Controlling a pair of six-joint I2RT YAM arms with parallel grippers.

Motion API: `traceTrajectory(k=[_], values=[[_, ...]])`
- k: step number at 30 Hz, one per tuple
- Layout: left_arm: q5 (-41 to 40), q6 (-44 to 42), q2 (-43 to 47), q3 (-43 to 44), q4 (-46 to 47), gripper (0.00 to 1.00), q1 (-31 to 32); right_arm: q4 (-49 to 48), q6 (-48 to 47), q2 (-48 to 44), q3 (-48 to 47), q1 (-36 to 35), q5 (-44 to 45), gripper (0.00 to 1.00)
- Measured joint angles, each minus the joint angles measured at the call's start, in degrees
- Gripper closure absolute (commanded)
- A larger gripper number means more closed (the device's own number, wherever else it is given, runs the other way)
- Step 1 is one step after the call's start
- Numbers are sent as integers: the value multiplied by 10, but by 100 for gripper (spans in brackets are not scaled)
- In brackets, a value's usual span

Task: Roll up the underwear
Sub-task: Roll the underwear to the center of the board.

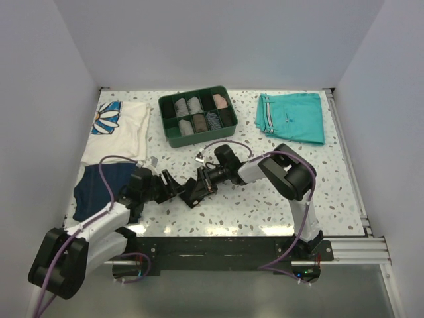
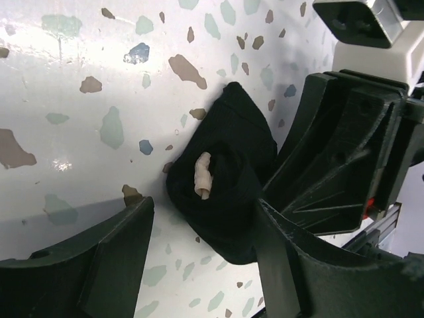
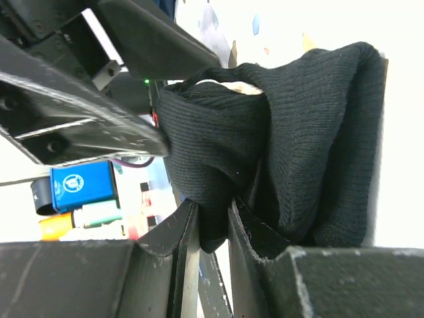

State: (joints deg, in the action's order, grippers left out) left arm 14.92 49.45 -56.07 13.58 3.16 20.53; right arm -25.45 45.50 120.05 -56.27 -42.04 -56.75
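The underwear is a black bunched roll on the speckled table, with a beige bit of lining poking out of its middle. My left gripper is open, its two fingers either side of the roll's near end; the right finger touches the fabric. My right gripper is shut on a fold of the underwear from the opposite side. In the top view both grippers, left and right, meet at the table's middle front, and the black roll is hard to tell from them.
A green divided box with small rolls stands at the back middle. Teal shorts lie back right. A white daisy T-shirt lies back left, a navy garment under my left arm.
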Motion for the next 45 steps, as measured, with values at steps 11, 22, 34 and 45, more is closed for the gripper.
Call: traceTrajectory(k=[11, 22, 34, 45], values=[[-45, 35, -61, 14, 46, 37, 29, 38, -22, 0, -12, 1, -1, 86], [-116, 50, -99, 54, 23, 87, 68, 38, -24, 0, -12, 1, 2, 52], [-150, 30, -129, 98, -19, 94, 86, 197, -130, -170, 9, -7, 182, 23], [-151, 12, -148, 128, -53, 94, 90, 378, -328, -261, -83, -148, 457, 22]])
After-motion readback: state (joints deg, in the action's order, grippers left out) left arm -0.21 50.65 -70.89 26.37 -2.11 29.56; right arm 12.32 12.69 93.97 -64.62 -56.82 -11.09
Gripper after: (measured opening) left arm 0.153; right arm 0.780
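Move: The rolled underwear lies about 5 cm to the right and 2 cm ahead of the open left hand, roughly 1 cm lower. The right hand still grips its right side, with its middle some 3 cm to the left and 1 cm ahead. The green box stands about 27 cm ahead and 7 cm to the right of the left hand; the navy garment lies level with it, some 25 cm to its left. Left hand reaches 3 cm forward and pinches the underwear's left side; right hand lets go, rising about 8 cm. ##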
